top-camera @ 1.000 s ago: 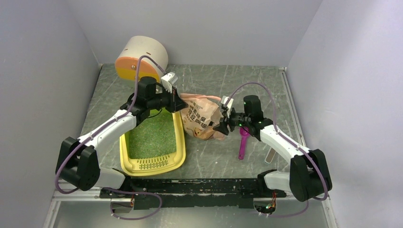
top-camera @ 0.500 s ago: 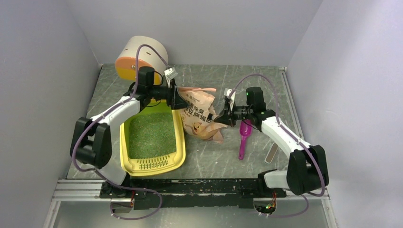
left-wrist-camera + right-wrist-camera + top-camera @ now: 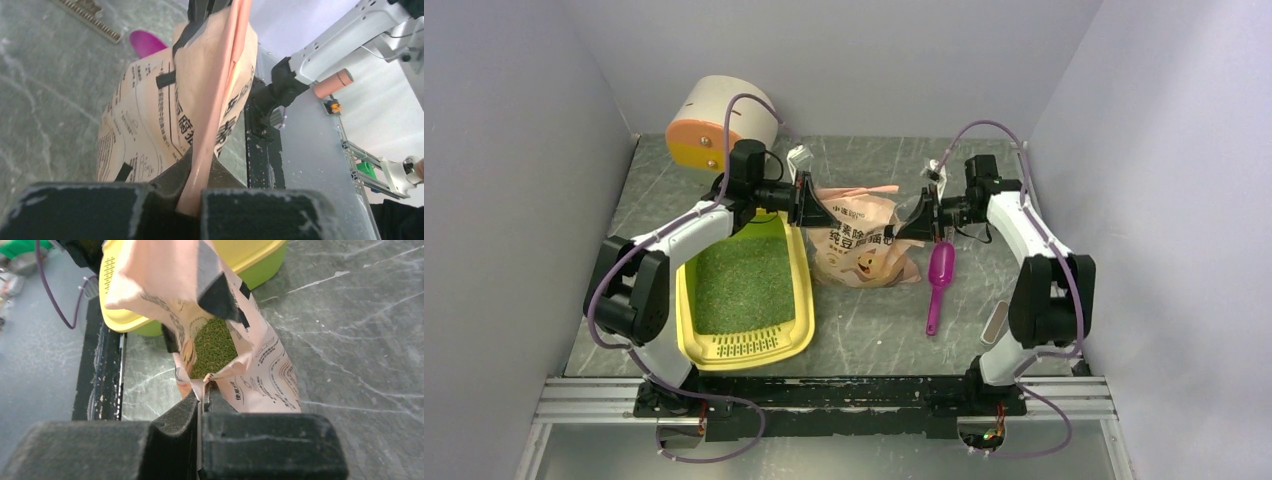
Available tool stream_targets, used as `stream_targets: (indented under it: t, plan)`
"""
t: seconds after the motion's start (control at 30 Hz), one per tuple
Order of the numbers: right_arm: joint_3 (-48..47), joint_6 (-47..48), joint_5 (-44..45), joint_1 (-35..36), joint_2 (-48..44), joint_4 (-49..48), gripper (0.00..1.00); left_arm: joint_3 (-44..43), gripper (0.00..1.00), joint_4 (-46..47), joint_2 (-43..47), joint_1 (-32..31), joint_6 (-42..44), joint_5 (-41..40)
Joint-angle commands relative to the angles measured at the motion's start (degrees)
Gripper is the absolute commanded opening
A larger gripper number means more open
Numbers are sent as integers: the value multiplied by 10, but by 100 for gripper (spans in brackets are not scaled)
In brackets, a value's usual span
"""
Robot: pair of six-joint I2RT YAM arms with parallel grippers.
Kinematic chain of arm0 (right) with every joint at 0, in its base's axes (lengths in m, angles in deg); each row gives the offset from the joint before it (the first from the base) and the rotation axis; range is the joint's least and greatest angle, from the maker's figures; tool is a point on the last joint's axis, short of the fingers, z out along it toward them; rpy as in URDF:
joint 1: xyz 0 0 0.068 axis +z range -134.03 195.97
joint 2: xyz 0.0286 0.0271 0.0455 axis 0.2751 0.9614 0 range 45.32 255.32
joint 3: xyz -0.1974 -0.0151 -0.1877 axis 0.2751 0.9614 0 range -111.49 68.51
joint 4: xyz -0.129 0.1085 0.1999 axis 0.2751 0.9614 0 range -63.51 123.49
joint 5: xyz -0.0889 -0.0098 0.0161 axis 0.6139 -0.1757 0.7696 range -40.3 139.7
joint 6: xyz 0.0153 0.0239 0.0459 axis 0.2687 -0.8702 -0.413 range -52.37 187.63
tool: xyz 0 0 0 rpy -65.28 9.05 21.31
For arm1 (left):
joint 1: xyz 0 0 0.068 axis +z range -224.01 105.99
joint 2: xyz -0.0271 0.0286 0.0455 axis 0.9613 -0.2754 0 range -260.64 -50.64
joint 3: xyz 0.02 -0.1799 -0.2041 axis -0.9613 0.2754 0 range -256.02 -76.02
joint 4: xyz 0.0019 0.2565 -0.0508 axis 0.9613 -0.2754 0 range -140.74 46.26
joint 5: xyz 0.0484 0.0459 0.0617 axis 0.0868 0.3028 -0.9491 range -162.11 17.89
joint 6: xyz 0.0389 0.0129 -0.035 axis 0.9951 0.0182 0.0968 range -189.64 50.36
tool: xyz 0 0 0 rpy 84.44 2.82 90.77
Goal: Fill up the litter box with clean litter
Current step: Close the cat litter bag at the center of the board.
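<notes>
The yellow litter box point(image 3: 801, 322) lies left of centre, with a layer of green clean litter point(image 3: 742, 285) in it and its grille at the near end. A pink-beige bag point(image 3: 864, 240) is held up between both arms, right of the box. My left gripper point(image 3: 814, 205) is shut on the bag's left top edge point(image 3: 210, 135). On the bag's right edge my right gripper point(image 3: 921, 222) is shut too. The right wrist view looks into the open bag point(image 3: 260, 370), where more clean litter point(image 3: 215, 347) shows, with the litter box point(image 3: 252, 257) behind it.
A magenta scoop point(image 3: 938, 283) lies on the table right of the bag. A white cylinder with an orange end point(image 3: 719, 125) sits at the back left. A small pale strip point(image 3: 995, 322) lies near the right arm's base. Grey walls close in the table on three sides.
The right arm has swung toward the back and lifted its side of the bag, stretching it between the arms. The left gripper let go and took hold again at the top edge; the right gripper shut on the right edge.
</notes>
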Motion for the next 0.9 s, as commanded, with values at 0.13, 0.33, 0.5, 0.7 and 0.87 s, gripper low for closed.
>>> stream_targets:
  t: [0.13, 0.33, 0.5, 0.7, 0.87]
  plan:
    - [-78, 303, -128, -31, 129, 336, 58, 58, 5, -64, 70, 32, -31, -136]
    - [-9, 392, -156, -56, 145, 336, 100, 39, 5, -68, 51, 36, -34, -127]
    - [-27, 373, -167, -63, 148, 336, 100, 28, 5, -63, 39, 36, -43, -112]
    - [-27, 353, -174, -65, 153, 337, 100, 24, 5, -77, 53, 30, -31, -117]
    - [-67, 277, -153, -78, 176, 336, 100, 7, 5, -143, 79, 3, 55, -141]
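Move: Both hands pinch the open litter bag's upper edge at opposite sides, roughly 11 cm apart. The bag's middle lies about 6 cm right, 3 cm back and 10 cm below the left hand, and about 6 cm left, 1 cm back and 9 cm below the right. The litter box is some 20 cm left and 8 cm back of the left hand, the purple scoop roughly 11 cm right and 9 cm back of the right hand, both on the table. The right fingers open from shut to fully wide and let go of the bag's right edge, while that hand sinks about 2 cm and eases slightly right and back, its wrist tilting some 15 degrees so the fingers stay spread either side of the edge. The left hand keeps its pinch on the left edge and carries it about 3 cm down, nearly as far left towards the litter box and a little forward, turning some 15 degrees counter-clockwise, then holds there. ##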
